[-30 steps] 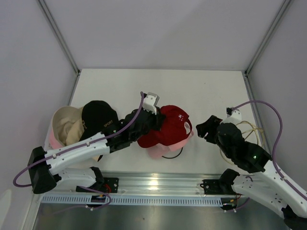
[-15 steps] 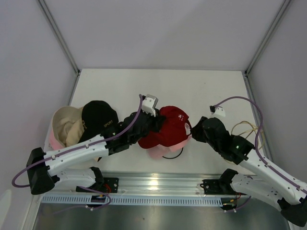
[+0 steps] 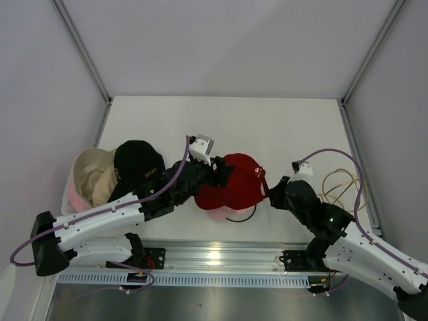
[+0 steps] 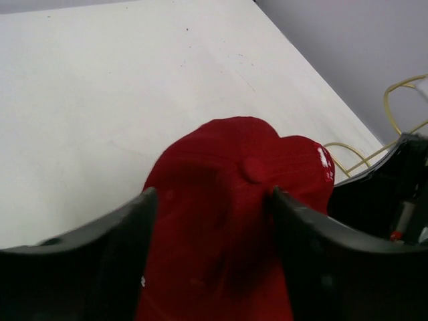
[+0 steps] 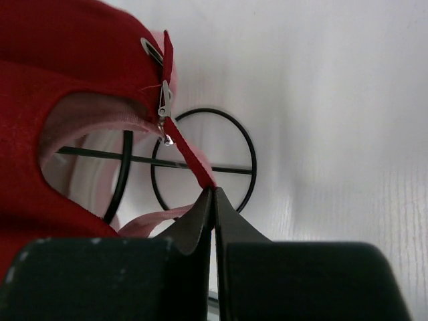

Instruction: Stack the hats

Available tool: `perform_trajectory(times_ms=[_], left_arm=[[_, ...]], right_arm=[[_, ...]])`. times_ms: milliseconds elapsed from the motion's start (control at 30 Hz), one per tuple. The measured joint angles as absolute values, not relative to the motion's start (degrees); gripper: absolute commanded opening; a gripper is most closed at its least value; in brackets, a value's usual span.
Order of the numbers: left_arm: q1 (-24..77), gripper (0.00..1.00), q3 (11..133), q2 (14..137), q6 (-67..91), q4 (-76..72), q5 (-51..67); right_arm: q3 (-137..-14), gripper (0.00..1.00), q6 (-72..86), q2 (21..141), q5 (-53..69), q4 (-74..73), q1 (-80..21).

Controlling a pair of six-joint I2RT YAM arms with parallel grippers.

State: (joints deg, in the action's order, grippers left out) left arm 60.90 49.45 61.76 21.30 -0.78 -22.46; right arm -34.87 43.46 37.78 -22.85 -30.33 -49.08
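Observation:
A red cap [image 3: 233, 186] lies mid-table on top of a pink hat [image 3: 219, 214], which rests on a black wire hoop frame [image 5: 251, 154]. My left gripper [image 3: 215, 175] is open. Its fingers [image 4: 127, 227] stand on either side of the red cap's crown [image 4: 234, 194]. From the right, my right gripper [image 5: 214, 190] is shut on the red cap's back strap [image 5: 187, 150]. The same gripper [image 3: 274, 194] shows in the top view at the cap's right rim. At the far left a beige hat [image 3: 90, 175] lies with a black cap [image 3: 137, 164] lettered SPORT on it.
Tan wire hoops [image 3: 342, 184] lie at the right, behind my right arm. A pink edge [image 3: 69, 195] shows under the beige hat by the left wall. The far half of the white table [image 3: 267, 124] is bare, with walls on three sides.
My left gripper has opened around the red cap's crown. My right gripper has reached left to the cap's back and shut on its strap.

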Motion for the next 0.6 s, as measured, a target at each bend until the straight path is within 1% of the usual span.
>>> perform_trajectory(times_ms=[33, 67, 100, 233, 333, 467, 600], left_arm=[[60.97, 0.80, 49.45, 61.52, 21.23, -0.60, -22.85], [61.01, 0.94, 49.47, 61.17, 21.23, -0.25, -23.40], [61.01, 0.98, 49.58, 60.73, 21.08, 0.47, -24.58], [60.77, 1.00, 52.18, 59.05, 20.91, 5.56, -30.70], [58.08, 1.00, 55.68, 57.06, 20.97, 9.26, -34.98], [50.59, 1.00, 58.28, 53.28, 22.72, 13.89, -39.62], [40.16, 0.99, 58.96, 50.24, 26.39, 20.08, -43.79]], right_arm=[[-33.30, 0.00, 43.35, 37.56, -22.92, -29.26, -49.43], [-31.97, 0.00, 43.29, 37.45, -23.03, -28.14, -49.76], [-30.94, 0.00, 43.27, 37.39, -23.09, -27.11, -49.98], [-29.87, 0.00, 42.54, 37.56, -23.90, -24.75, -50.30], [-29.87, 0.00, 41.50, 38.41, -24.62, -24.18, -50.30], [-29.26, 0.00, 40.34, 41.04, -25.08, -21.87, -50.37], [-27.70, 0.00, 39.81, 42.98, -25.28, -19.79, -50.76]])
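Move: The black hat, next on the pile, lies about 30 cm to the left hand's left, some 4 cm farther out and 12 cm below it; the beige hat is roughly 14 cm left of the black one. The red hat sits on the pink hat, its middle about 7 cm below the left hand, 3 cm to its right and 2 cm back. From the right hand, pinching its strap, the red hat is some 12 cm left, 2 cm ahead and 4 cm higher, with the pink hat 4 cm beneath it. The red hat's back strap stays pinched in the right hand's shut fingers and is drawn down about 4 cm, to pull the hat over the pink one. The left hand, its fingers already partly open, spreads them fully and leaves the red hat, rising and then sweeping fast some 20 cm left and a little forward towards the black hat, turning about 40 degrees counter-clockwise. ##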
